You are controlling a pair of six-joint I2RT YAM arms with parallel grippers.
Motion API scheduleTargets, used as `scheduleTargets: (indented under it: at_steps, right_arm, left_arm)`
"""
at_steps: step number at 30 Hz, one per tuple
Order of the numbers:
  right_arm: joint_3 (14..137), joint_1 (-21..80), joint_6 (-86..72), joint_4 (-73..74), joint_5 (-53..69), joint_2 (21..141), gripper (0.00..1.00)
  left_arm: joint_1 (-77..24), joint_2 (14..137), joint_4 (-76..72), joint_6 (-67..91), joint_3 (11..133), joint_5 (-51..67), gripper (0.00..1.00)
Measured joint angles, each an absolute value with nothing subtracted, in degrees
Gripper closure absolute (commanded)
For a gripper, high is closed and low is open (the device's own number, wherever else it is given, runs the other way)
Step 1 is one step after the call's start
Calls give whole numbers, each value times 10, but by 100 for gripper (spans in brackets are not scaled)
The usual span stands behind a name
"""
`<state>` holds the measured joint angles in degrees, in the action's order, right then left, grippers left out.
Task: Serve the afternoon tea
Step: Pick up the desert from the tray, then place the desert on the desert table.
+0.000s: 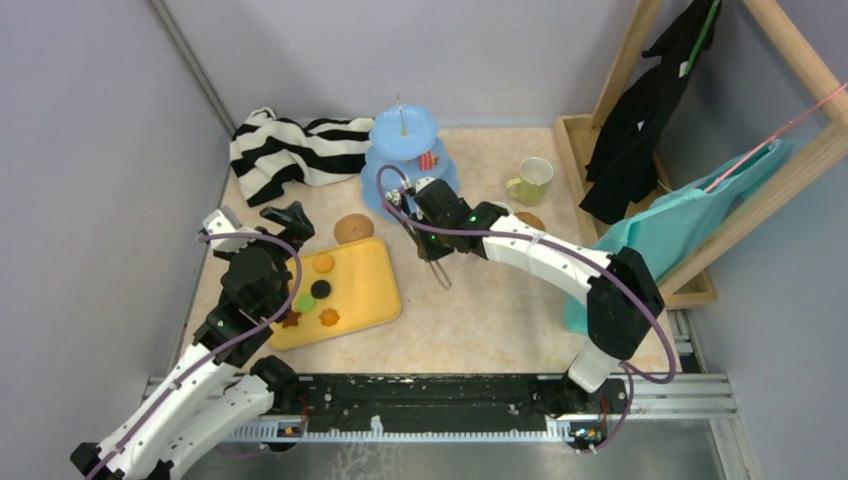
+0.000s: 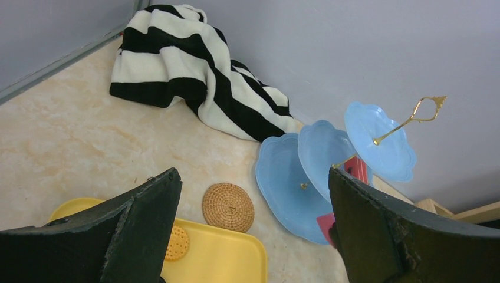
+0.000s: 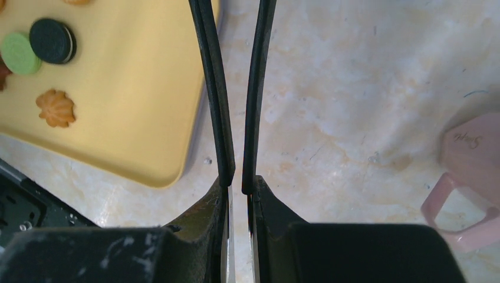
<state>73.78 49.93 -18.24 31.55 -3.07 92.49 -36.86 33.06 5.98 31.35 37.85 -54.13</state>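
Note:
The light-blue three-tier stand [image 1: 405, 140] [image 2: 295, 177] stands at the back with a red cake slice [image 1: 428, 160] [image 2: 357, 169] on a tier. Several cookies lie on the yellow tray [image 1: 370, 285], among them an orange one [image 1: 323, 263], a black one [image 1: 321, 289] [image 3: 52, 40] and a green one [image 1: 303, 302] [image 3: 17, 53]. A cork coaster [image 1: 352, 228] [image 2: 228, 206] touches the tray's far edge. My right gripper [image 1: 432, 240] [image 3: 239, 188] is shut on thin black-tipped tongs [image 1: 441, 272] [image 3: 256, 88] that point back toward the blue stand. My left gripper [image 1: 285, 225] [image 2: 253, 172] hangs open above the tray's far left corner, holding nothing.
A yellow-green cup [image 1: 530, 180] sits right of the stand, near a second coaster [image 1: 530, 220]. A pink-handled cup [image 3: 471, 159] shows at the right of the right wrist view. A striped cloth [image 1: 290, 150] [image 2: 188, 76] lies back left. A wooden rack [image 1: 800, 60] with hanging clothes [image 1: 650, 100] fills the right side.

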Motion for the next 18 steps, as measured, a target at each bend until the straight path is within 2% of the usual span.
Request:
scheduleTargets:
  at_steps: [18]
  right_arm:
    - [968,418,-179,361,31,1114,94]
  left_arm:
    - [-369,340,37,315,370,-529,1]
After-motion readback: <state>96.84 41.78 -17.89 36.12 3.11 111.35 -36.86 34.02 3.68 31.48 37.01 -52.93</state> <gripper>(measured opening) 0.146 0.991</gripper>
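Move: The wedge cake, already in the tongs the right hand grips, is bound for the stand's middle tier, about 16 cm ahead of that hand, 2 cm left and 5 cm below. The striped cake on that tier lies some 17 cm ahead and 3 cm right. The woven coaster lies 8 cm ahead and 15 cm left, the pink mug 5 cm ahead and 19 cm right. From the left hand the tier is roughly 16 cm ahead, 20 cm right and 21 cm below. The wedge cake, still pinched in the tong tips, is carried mainly forward by the right hand towards the stand's middle tier, about 9 cm, with some 3 cm of leftward drift early on. The height stays nearly level after a slight rise and return. The gripper keeps its hold on the tongs and the wrist turns only about 5 degrees; the forward travel eases towards the end. ##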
